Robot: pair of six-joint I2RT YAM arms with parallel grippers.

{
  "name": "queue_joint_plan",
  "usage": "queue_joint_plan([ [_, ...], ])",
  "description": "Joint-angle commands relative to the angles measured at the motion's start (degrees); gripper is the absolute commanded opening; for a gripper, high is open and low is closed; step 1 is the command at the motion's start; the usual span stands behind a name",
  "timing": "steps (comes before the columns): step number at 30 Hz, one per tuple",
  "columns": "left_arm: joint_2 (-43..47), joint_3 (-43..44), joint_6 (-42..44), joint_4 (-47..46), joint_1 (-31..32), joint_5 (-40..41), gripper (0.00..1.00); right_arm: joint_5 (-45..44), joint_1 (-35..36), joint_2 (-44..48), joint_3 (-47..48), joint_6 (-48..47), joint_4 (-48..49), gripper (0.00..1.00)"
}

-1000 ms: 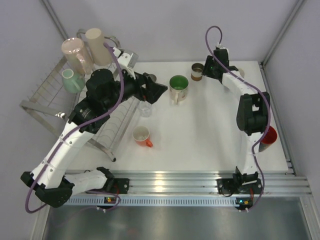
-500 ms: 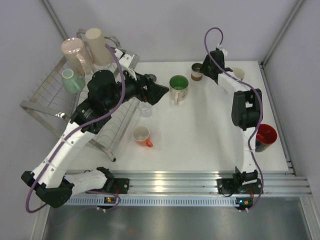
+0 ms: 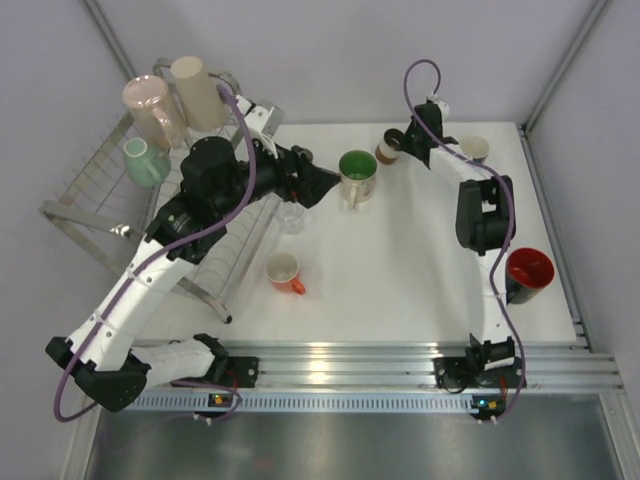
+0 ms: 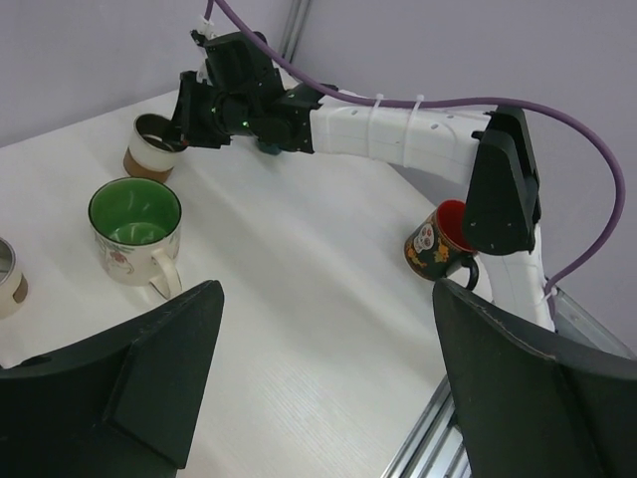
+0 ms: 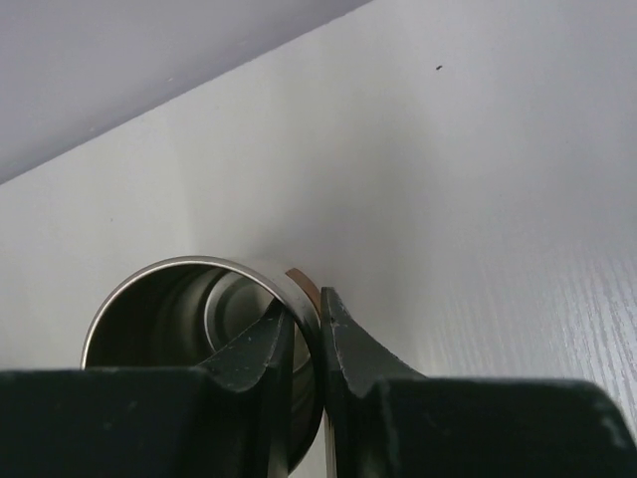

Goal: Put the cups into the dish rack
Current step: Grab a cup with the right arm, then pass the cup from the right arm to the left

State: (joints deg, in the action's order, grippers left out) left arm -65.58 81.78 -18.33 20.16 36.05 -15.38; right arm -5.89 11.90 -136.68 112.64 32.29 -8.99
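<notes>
The brown-banded, steel-lined cup (image 3: 388, 149) (image 5: 149, 309) stands at the back of the table, slightly tipped. My right gripper (image 3: 399, 143) (image 5: 304, 304) is shut on its rim, one finger inside and one outside. My left gripper (image 3: 325, 183) (image 4: 326, 289) hangs open and empty over the table beside the dish rack (image 3: 90, 200). Just past it stands the green-inside mug (image 3: 357, 175) (image 4: 134, 224). A clear glass (image 3: 290, 216) sits under the left wrist. An orange-handled white cup (image 3: 285, 272) lies nearer the front. A pink cup (image 3: 150, 105), a beige cup (image 3: 195, 90) and a teal cup (image 3: 145, 160) are in the rack.
A white cup (image 3: 477, 150) stands at the back right. A dark mug with a red inside (image 3: 527, 272) (image 4: 443, 244) sits near the right edge beside the right arm. Part of another cup (image 4: 8, 279) shows at the left wrist view's edge. Walls close the back and sides.
My right gripper has reached in and closed on the brown-banded cup's rim, and the cup has tipped slightly. The left gripper has barely shifted and stays open.
</notes>
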Motion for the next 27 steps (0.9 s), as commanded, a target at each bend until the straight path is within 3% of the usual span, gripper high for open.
queue_joint_plan([
  [1, -0.3, 4.2, -2.5, -3.3, 0.2, 0.2, 0.91, 1.1, 0.3, 6.2, 2.0, -2.2, 4.1, 0.0],
  [5, -3.5, 9.6, -6.4, 1.0, 0.1, 2.3, 0.89, 5.3, -1.4, 14.3, -1.5, -2.1, 7.3, 0.0],
  [9, -6.6, 15.1, -13.2, 1.5, 0.1, 1.1, 0.88, 12.6, -3.8, 26.7, -12.9, 1.5, 16.3, 0.0],
  [16, -12.7, 25.1, -21.7, 0.4, 0.0, -5.6, 0.89, 29.5, -7.5, 51.9, -38.8, 11.5, 48.6, 0.0],
  [17, -13.1, 25.3, -23.6, -0.3, 0.0, -6.4, 0.9, 30.9, -7.5, 53.7, -43.7, 15.1, 58.0, 0.0],
  [22, -14.0, 22.6, -30.4, -9.4, 0.0, -13.4, 0.93, 33.7, -7.5, 61.3, -53.1, 27.1, 78.8, 0.0],
  [27, -13.7, 16.9, -39.4, -24.2, 0.0, -17.1, 0.95, 34.7, -6.1, 64.5, -53.6, 30.7, 80.7, 0.0],
])
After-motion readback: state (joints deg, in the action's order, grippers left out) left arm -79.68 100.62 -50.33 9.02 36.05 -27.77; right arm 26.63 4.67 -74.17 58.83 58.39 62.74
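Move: The right gripper already pinches the rim of the brown-and-white cup, whose middle lies about 4 cm left of and 4 cm below it. The empty left gripper, where the cup is taken, is roughly 37 cm back, 19 cm left and 34 cm above. From the right gripper the green mug stands 9 cm back and 13 cm left, the teal cup 2 cm back and 17 cm right. The held cup lies about 37 cm ahead, 16 cm right and 38 cm below the left gripper. Keep the right fingers shut on the brown-and-white cup's rim and lift it fast, some 40 cm up and nearly 30 cm back towards the left gripper, turning the wrist about 80 degrees so the fingers swing from forward-down to upward, forward and left. Raise the open, empty left gripper about 11 cm, ease it right and roll it, left side dropping. ##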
